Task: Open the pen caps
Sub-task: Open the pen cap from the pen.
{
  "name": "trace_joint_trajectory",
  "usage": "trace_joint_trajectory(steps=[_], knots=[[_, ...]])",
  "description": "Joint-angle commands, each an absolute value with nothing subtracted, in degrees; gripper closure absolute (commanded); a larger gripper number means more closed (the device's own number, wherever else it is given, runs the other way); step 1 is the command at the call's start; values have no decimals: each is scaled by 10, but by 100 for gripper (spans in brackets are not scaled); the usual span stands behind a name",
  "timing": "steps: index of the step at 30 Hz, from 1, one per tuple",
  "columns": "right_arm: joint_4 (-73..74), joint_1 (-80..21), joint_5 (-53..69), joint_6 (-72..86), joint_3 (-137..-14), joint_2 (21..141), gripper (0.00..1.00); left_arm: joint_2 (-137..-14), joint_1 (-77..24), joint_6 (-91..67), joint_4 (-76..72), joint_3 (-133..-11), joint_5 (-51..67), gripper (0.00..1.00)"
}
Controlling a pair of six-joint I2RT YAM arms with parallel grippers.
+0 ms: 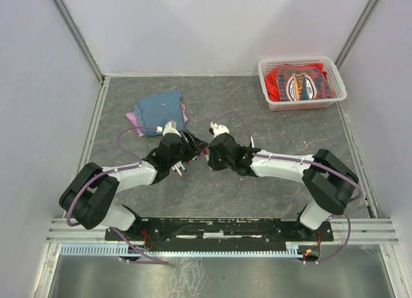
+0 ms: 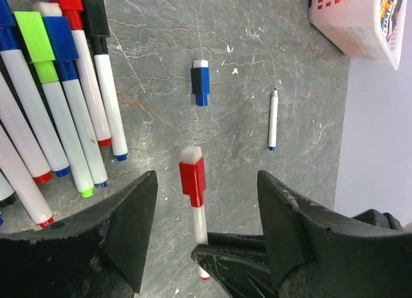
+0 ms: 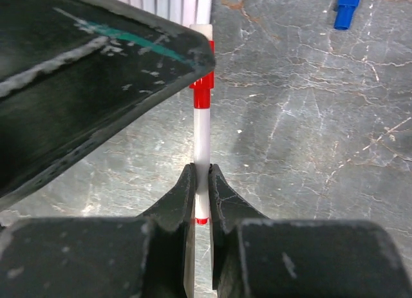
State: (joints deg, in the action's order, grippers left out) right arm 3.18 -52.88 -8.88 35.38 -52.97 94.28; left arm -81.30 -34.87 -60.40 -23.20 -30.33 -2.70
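Observation:
My right gripper [image 3: 202, 169] is shut on the white barrel of a red pen [image 3: 201, 140], close to its red tail end. The pen's red cap [image 2: 192, 180] sits on the far end, topped by a white block. My left gripper [image 2: 206, 182] is open, its jaws standing wide on either side of that cap without touching it. One left finger [image 3: 96, 73] fills the upper left of the right wrist view. A loose blue cap [image 2: 201, 82] lies on the table beyond. In the top view both grippers [image 1: 193, 150] [image 1: 207, 156] meet at mid-table.
Several capped pens [image 2: 64, 111] lie side by side at the left. A thin uncapped barrel [image 2: 272, 121] lies to the right. A white basket [image 1: 301, 85] holding red cloth stands at the back right, and a folded blue cloth [image 1: 161, 108] lies at the back left.

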Motion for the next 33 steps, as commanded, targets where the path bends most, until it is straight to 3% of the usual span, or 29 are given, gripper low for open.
trace_joint_trajectory(steps=[1,8,17,33], knots=[[-13,-531,-67,363,-524,902,99,-822,-341,-624,-270,-321,-2,31],[-26,-531,-41,368,-519,890,99,-831,-330,-642,-296,-314,17,33],[-36,-530,-24,370,-513,885,99,-821,-311,-655,-325,-295,35,49],[-64,-510,8,380,-500,874,99,-835,-296,-656,-373,-281,94,51]])
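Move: The red pen's cap sits just off the open left fingertips, about 1 cm ahead of the left hand, 2 cm to its right and 1 cm lower; from the right hand, which already holds that pen by its body, it is some 4 cm ahead, 3 cm left and 4 cm up. On the table, about 8 cm below the left hand, the black-capped pen lies 2 cm ahead and 1 cm left, and the loose blue cap 4 cm ahead and 7 cm right. The red pen, still pinched by its body, is brought cap-first farther in between the left fingers as the right hand rises about 3 cm and shifts some 2 cm left, rolling its left side up roughly 10 degrees. The left hand meanwhile rises 1.5 cm and eases 1 cm forward, rolling the opposite way by about as much, its fingers narrowing partway around the red cap without shutting. ##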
